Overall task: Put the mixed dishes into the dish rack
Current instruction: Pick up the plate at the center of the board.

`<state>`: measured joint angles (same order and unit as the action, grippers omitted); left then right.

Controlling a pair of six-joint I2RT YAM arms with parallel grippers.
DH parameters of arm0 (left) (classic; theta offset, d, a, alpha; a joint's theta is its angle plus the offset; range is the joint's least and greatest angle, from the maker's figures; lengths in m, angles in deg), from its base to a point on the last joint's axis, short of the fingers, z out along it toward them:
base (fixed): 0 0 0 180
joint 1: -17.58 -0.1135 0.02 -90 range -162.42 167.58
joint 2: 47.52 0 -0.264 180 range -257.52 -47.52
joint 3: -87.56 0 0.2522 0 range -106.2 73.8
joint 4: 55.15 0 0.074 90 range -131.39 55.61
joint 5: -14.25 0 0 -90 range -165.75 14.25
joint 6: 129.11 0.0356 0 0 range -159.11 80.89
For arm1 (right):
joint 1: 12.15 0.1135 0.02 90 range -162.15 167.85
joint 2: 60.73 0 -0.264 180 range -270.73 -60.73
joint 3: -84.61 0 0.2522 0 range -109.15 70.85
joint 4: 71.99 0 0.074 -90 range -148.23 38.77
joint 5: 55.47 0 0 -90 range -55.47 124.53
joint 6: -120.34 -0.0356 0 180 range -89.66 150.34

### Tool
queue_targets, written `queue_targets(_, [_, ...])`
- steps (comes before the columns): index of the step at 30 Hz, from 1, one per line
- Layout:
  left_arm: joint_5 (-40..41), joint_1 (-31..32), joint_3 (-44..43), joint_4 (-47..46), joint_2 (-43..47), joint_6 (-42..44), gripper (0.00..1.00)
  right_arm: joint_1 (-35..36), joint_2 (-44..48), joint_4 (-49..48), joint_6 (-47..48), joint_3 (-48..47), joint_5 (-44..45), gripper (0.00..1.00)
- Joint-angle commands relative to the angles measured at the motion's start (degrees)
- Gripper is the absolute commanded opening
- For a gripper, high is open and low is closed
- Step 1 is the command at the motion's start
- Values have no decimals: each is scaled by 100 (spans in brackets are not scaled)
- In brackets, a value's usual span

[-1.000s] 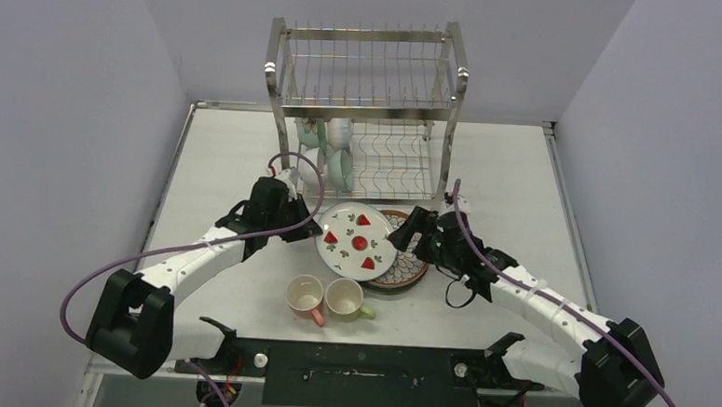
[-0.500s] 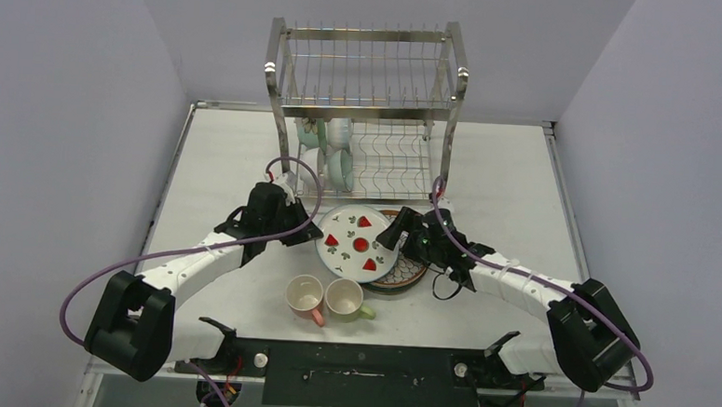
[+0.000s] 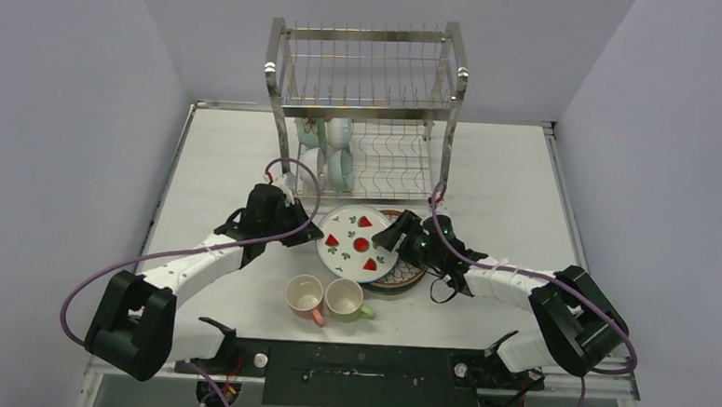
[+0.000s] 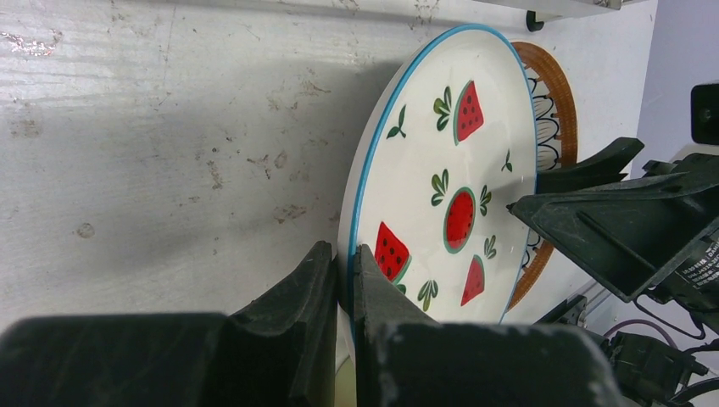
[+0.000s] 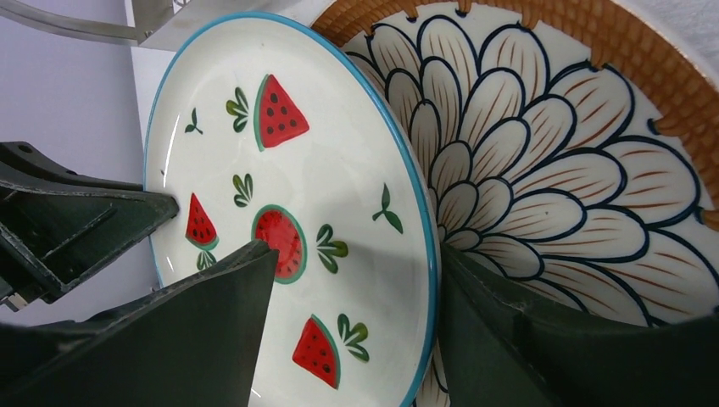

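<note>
A white plate with red fruit slices [image 3: 355, 240] is tilted up off the brown-rimmed petal plate [image 3: 409, 276] in the middle of the table. My left gripper [image 4: 342, 254] is shut on its left rim. My right gripper [image 5: 356, 263] stands open astride its right rim [image 5: 424, 254], one finger over the white face, the other between the two plates. The steel dish rack [image 3: 369, 73] stands at the back, with mint and white bowls [image 3: 337, 151] in its lower tier. A pink mug [image 3: 304, 297] and a green mug [image 3: 345, 298] sit near the front.
Both arms reach in from the near edge and meet at the plates. The rack's lower wire tier [image 3: 392, 163] lies just behind the plates. Grey walls close in the table on the left, right and back.
My right gripper has moved left onto the white plate's right rim, and its jaws have narrowed. The left gripper has kept its hold on the plate and barely moved.
</note>
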<state>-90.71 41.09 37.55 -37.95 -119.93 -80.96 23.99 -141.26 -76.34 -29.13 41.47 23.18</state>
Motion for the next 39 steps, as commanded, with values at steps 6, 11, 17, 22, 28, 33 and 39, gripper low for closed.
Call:
queue_targets(6, [-237, -37, 40, -563, -182, -68, 0, -57, -179, -1788, -666, 575, -333, 56])
queue_targets(11, [-322, -35, 57, -632, -234, -78, 0, -149, -216, -2687, -1009, 854, -495, 43])
queue_targets(17, [-562, -31, 57, -806, -357, -146, 0, -169, -188, -3549, -1285, 961, -635, 38])
queue_targets(22, [-739, -30, -17, -905, -427, -173, 0, -169, -30, -3908, -1401, 886, -754, 35])
queue_targets(28, [-897, -23, -64, -1052, -363, -201, 0, -169, 370, -3473, -1276, 659, -787, 36])
queue_targets(33, [-1047, 4, -110, -1197, -294, -227, 0, -161, 688, -3159, -1156, 496, -731, 38])
queue_targets(39, [-1157, 57, -127, -1375, -169, -253, 0, -113, 904, -2991, -1110, 368, -724, 35])
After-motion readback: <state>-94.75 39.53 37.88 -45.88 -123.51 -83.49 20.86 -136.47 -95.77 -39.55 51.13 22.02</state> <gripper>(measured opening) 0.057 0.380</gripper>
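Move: The strawberry-red melon plate is still pinched at its left rim by the left hand, its middle about 9 cm to that hand's right and 2 cm back. From the right hand, whose open fingers straddle the right rim, the plate's middle is roughly 7 cm left. The flower plate lies almost straight below the right hand, about 3 cm down; the green-handled mug is some 12 cm back and 9 cm left, 3 cm lower, and the rack's front edge 10 cm ahead, 6 cm left. Closing on the right rim of the melon plate, the right hand narrows its fingers to roughly half their gap and rolls some 15 degrees, its left side rising. It eases about 1 cm to the right, dips slightly, then lifts nearly 4 cm away from the flower plate. The left hand keeps its pinch, edging about 1.5 cm forward and 1 cm right, with a small dip and rise. ##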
